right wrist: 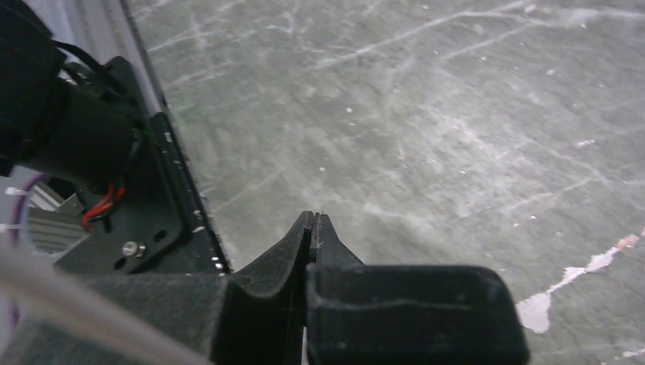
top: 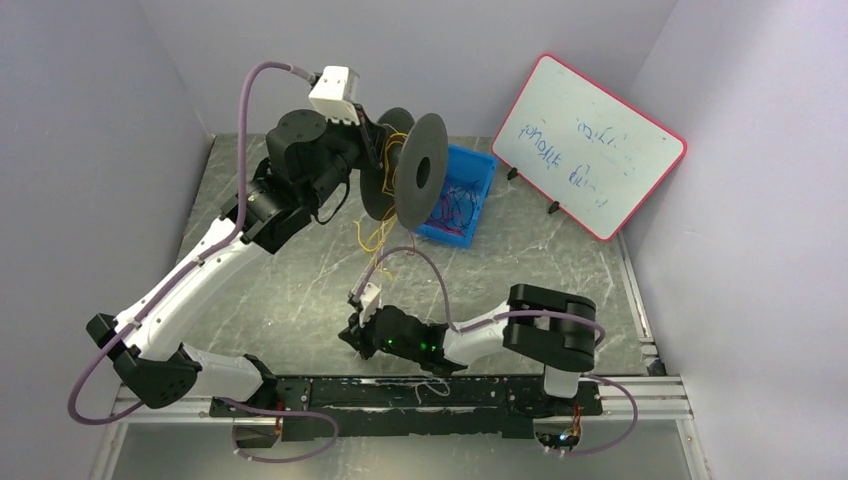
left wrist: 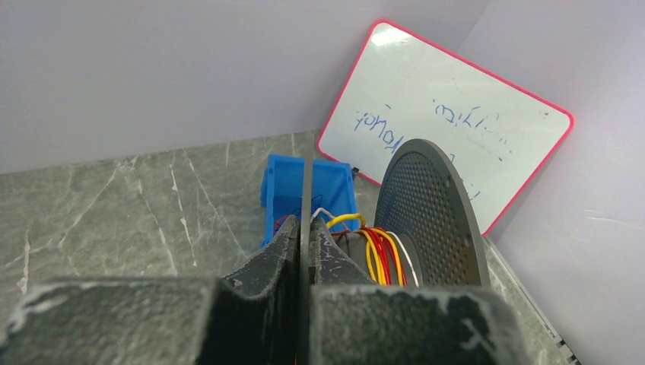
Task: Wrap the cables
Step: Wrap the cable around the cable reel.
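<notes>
A black spool [top: 420, 170] with two round discs hangs in the air at the back of the table. My left gripper [top: 372, 140] is shut on its near disc [left wrist: 306, 179], whose thin edge stands between the jaws. Red, yellow and white cables [left wrist: 384, 255] are wound round the hub in front of the perforated far disc [left wrist: 430, 213]. Loose yellow cable ends [top: 378, 235] dangle from the spool toward the table. More thin cables [top: 455, 210] lie in the blue bin. My right gripper [right wrist: 313, 220] is shut on a thin cable from the spool, low over the table near the front edge [top: 352, 335].
A blue bin [top: 475, 165] stands on the table right behind the spool. A red-framed whiteboard [top: 590, 145] leans at the back right. Grey walls close in both sides. The black mounting rail [top: 400, 395] runs along the front, close to the right gripper.
</notes>
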Robot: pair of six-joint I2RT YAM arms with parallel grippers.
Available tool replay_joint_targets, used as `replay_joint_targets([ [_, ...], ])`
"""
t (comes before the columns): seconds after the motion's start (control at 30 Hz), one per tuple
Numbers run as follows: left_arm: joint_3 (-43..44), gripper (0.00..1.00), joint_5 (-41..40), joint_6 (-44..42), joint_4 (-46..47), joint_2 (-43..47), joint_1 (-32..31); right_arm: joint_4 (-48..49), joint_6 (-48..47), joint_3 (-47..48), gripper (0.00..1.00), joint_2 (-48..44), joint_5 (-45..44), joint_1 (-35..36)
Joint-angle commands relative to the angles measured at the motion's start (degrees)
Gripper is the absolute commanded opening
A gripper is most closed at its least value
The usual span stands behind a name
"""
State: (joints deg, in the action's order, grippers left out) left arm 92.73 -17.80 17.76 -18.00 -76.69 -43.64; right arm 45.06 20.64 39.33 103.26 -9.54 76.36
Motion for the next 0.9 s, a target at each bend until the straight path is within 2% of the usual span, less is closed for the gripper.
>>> replay_joint_targets([
  [0.0, -0.88, 0.07, -3.4, 0.84, 13.32, -0.03, 0.57, -7.61, -2.73, 2.38, 0.0, -3.45, -1.46, 3.5],
  [0.4, -7.39, 0.07, -9.71, -2.84, 15.58, 1.46, 0.53, -20.49, -5.71, 7.67, 0.0, -13.58, -9.11, 9.96],
  [0.57, -10.98, 0.07, -11.96, -4.25, 15.1, 2.66, 0.48, -31.55, -8.33, 11.48, 0.0, -20.3, -15.49, 12.92],
  [0.73, -16.55, 0.07, -13.79, -3.59, 15.53, 4.18, 0.48, -45.33, -10.96, 19.28, 0.0, -27.49, -20.43, 13.32],
  [0.87, -20.62, 0.07, -14.46, -2.04, 15.25, 5.06, 0.48, -52.47, -14.47, 25.41, 0.0, -31.34, -24.81, 13.35],
])
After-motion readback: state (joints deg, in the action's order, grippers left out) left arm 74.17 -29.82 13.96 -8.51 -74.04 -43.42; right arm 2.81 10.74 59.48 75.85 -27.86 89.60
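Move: The left hand still grips the rim of the reel's left flange, with the reel's middle about 5 cm ahead, 6 cm right and 2 cm below; the blue bin sits some 10 cm ahead, 14 cm right and 38 cm below that hand. From the right hand, low near the table's near edge with its fingers shut on the white cable, the reel is about 25 cm ahead, 10 cm right and 35 cm up. The right hand, its fingers still shut on the white cable, climbs some 20 cm towards the reel's level, faster near the end, drawing back about 6 cm as it starts up, then easing forward and a little right while it rolls about 15 degrees. Meanwhile the left hand keeps its pinch on the flange and lowers the reel roughly 10 cm, drifting left and turning it counter-clockwise. ##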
